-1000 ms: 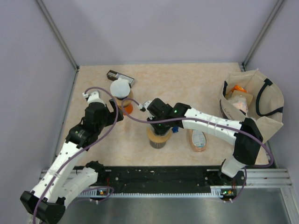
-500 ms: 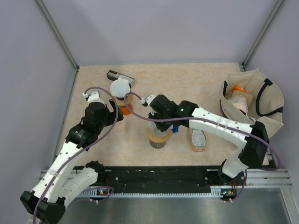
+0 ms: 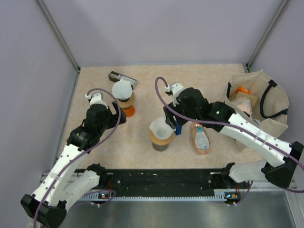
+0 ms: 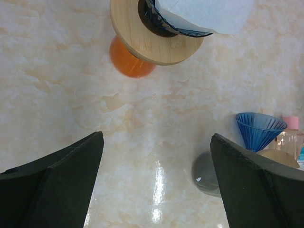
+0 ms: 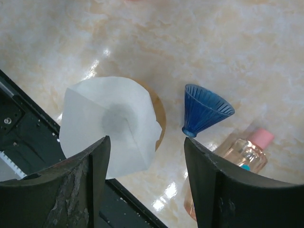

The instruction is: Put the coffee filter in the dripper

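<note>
A white coffee filter (image 3: 158, 127) sits opened in the wooden-collared dripper (image 3: 162, 139) on a dark cup at the table's middle; the right wrist view has the filter (image 5: 110, 124) covering most of the collar (image 5: 159, 114). My right gripper (image 3: 172, 118) hangs open above and to the right of it, nothing between its fingers (image 5: 146, 147). My left gripper (image 3: 119, 117) is wide open over bare table (image 4: 156, 140), just short of a second dripper (image 4: 156, 42) on an orange cup (image 4: 130, 61) that also holds a white filter (image 4: 209, 14).
A blue ribbed cone (image 3: 178, 127) lies right of the middle dripper. A clear bottle with a pink cap (image 3: 200, 138) lies beside it. A black box (image 3: 122, 78) is at the back left. A cloth bag (image 3: 256, 99) with items stands at the right edge.
My right gripper has opened, let go of the filter and drawn back up to the right, leaving the filter in the middle dripper. The left arm has not moved.
</note>
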You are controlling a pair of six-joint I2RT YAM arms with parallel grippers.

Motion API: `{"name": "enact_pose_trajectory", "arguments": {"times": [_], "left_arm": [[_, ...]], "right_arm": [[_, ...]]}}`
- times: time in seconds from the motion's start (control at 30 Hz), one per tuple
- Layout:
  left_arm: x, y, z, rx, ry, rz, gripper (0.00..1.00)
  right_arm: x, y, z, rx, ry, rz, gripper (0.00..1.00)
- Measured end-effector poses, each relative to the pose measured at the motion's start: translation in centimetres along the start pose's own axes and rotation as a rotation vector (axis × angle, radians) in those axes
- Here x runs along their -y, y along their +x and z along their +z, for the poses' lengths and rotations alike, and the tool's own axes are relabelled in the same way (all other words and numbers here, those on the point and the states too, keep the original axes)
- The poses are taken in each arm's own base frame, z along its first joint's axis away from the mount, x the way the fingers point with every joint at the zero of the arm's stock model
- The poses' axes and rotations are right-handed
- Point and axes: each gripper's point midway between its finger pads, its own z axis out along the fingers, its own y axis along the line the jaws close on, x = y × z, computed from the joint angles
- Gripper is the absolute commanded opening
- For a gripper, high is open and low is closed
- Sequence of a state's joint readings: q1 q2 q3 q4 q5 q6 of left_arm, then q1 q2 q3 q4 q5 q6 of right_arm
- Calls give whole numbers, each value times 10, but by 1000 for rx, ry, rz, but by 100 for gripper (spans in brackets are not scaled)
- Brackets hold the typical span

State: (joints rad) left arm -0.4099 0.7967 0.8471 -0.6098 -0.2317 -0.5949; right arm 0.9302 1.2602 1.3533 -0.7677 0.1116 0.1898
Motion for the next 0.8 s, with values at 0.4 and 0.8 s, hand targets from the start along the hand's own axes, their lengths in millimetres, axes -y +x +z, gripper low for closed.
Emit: {"name": "enact_pose_trajectory", "arguments": {"times": [0.4,0.8], "left_arm": [[2,1,0,-5,10,-1,99],[2,0,-2,-1,13,-3,99]], "right_arm": [[-5,30,37,-126,-44,-28,0],[94,-62,-39,366,182,288,0]]}}
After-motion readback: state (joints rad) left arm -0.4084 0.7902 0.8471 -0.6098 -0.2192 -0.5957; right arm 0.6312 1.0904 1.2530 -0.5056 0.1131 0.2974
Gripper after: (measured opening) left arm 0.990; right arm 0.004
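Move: The coffee filter sits in the wood-ringed dripper on the near glass carafe, its middle about 9 cm below the right hand, 2 cm back and 4 cm left. That dripper's ring is straight under the filter, some 12 cm below the hand. A blue dripper lies on the table 5 cm ahead and 3 cm right of the hand; the soap bottle lies 1 cm ahead and 11 cm right. From the left hand the filter is about 14 cm right and 4 cm back. The filter's upper edge is pinched as the right hand dips about 5 cm onto it and shuts its half-open fingers fully. Still gripping, the hand pulls it up out of the dripper, rising some 12 cm, then swings quickly forward and right, about 7 cm each way, turning some 20 degrees clockwise and tilting as it leaves the carafe. ##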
